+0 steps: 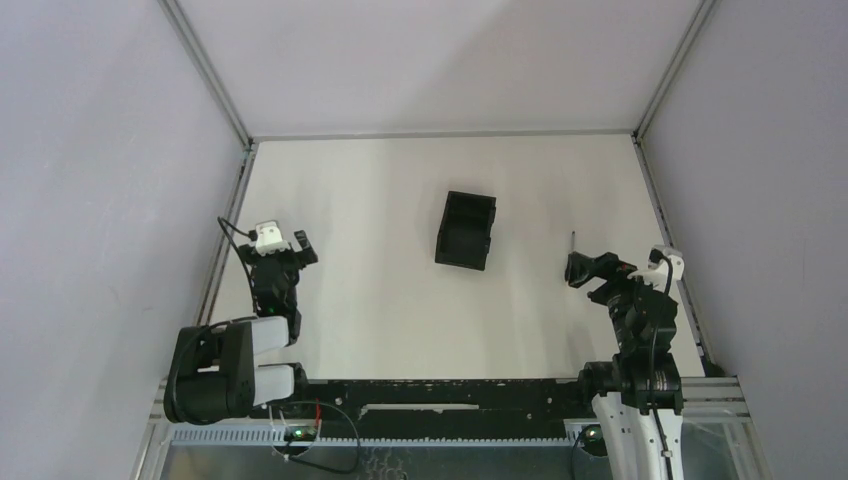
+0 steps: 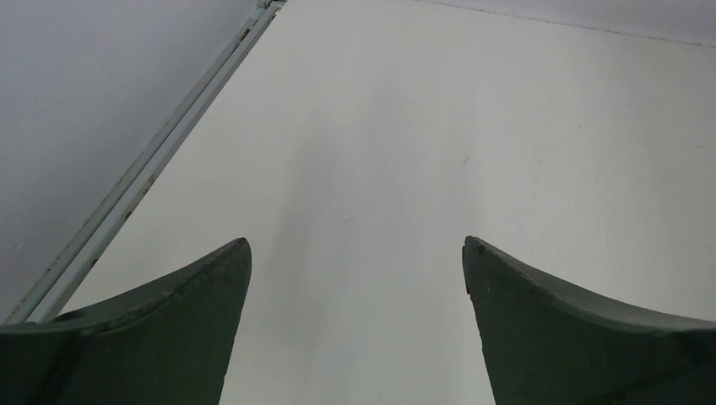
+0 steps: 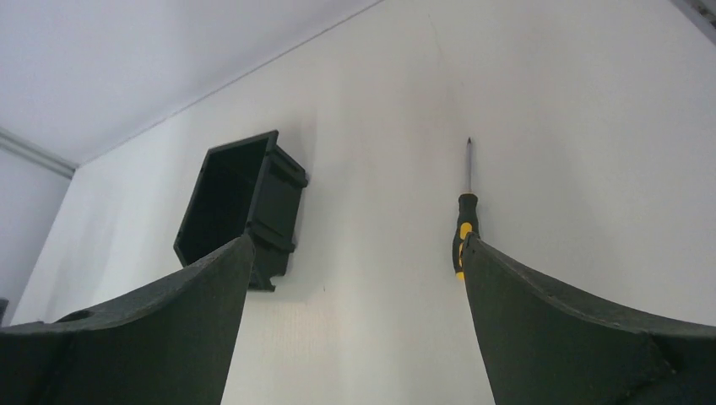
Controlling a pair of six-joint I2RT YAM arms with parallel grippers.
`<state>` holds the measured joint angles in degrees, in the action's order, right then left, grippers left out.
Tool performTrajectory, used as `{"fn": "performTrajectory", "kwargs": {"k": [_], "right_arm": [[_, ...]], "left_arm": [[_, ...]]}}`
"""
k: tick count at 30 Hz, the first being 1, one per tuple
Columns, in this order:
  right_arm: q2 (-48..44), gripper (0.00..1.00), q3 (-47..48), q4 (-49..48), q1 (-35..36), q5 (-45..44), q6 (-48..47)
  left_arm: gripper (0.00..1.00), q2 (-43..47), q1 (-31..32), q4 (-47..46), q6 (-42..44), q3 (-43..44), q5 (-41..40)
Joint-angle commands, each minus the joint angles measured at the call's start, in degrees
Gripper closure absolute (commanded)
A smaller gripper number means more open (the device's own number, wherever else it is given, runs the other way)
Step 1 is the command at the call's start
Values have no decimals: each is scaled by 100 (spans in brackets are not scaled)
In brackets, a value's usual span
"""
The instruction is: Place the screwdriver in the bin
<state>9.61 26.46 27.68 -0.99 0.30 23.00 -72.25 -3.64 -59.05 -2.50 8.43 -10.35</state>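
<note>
The screwdriver (image 3: 462, 236) lies flat on the white table; its yellow and black handle is partly hidden behind my right finger (image 3: 557, 329) and its thin shaft points away. In the top view only its shaft (image 1: 573, 243) shows, just beyond my right gripper (image 1: 588, 270). The black bin (image 1: 466, 230) stands open-topped mid-table, to the left of the screwdriver, and shows in the right wrist view (image 3: 241, 198). My right gripper (image 3: 355, 245) is open and empty, above the table. My left gripper (image 2: 356, 245) is open and empty over bare table at the left (image 1: 283, 255).
Grey walls enclose the table, with metal rails along the left edge (image 2: 160, 152) and the right edge (image 1: 665, 220). A black bar with cables (image 1: 440, 392) runs along the near edge between the arm bases.
</note>
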Motion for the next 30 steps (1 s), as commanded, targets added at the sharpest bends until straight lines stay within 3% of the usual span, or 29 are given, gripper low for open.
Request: {"fn": "performTrajectory", "kwargs": {"k": [1,7,10,15,20,25,30], "right_arm": [[49,0,9,-225,-13,-444,499],[210,0,296,-883,-12,167,190],[883,1,820,-960,-10,51,23],[3024,1,2489,69,-15,16,-566],[5604,5,3856,1688,-15,-722,-736],[7333,10,3982,1839,-10,-626,-768],[8605,25,3990,1522,-11,-644,-946]], "left_arm": [[0,9,26,-186,101,247,-16],[0,8,30,-186,94,250,-12],[0,9,30,-186,97,249,-15],[0,9,26,-186,93,248,-20],[0,8,30,-184,93,246,-13],[0,6,25,-186,94,247,-13],[0,8,28,-186,94,254,-15]]}}
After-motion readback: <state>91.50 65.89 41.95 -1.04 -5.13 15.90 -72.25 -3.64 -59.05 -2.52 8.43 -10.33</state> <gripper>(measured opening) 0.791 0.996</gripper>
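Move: The screwdriver lies on the white table about 11 cm ahead of the right hand, only about 1 cm to its right and some 19 cm below, its shaft pointing away from the robot. The bin stands around 24 cm to the left of that hand, 16 cm ahead and 17 cm below. From the left hand, the screwdriver is roughly 64 cm to the right, about 1 cm nearer the base and 10 cm lower. Arc the right gripper up and forward first, then plunge it steeply towards the screwdriver, ending about 12 cm both lower and farther out, with a slight drift right. Tip the fingers some 55 degrees from nearly level to steeply down on the way, and start narrowing them so they straddle the handle from above without touching it. ##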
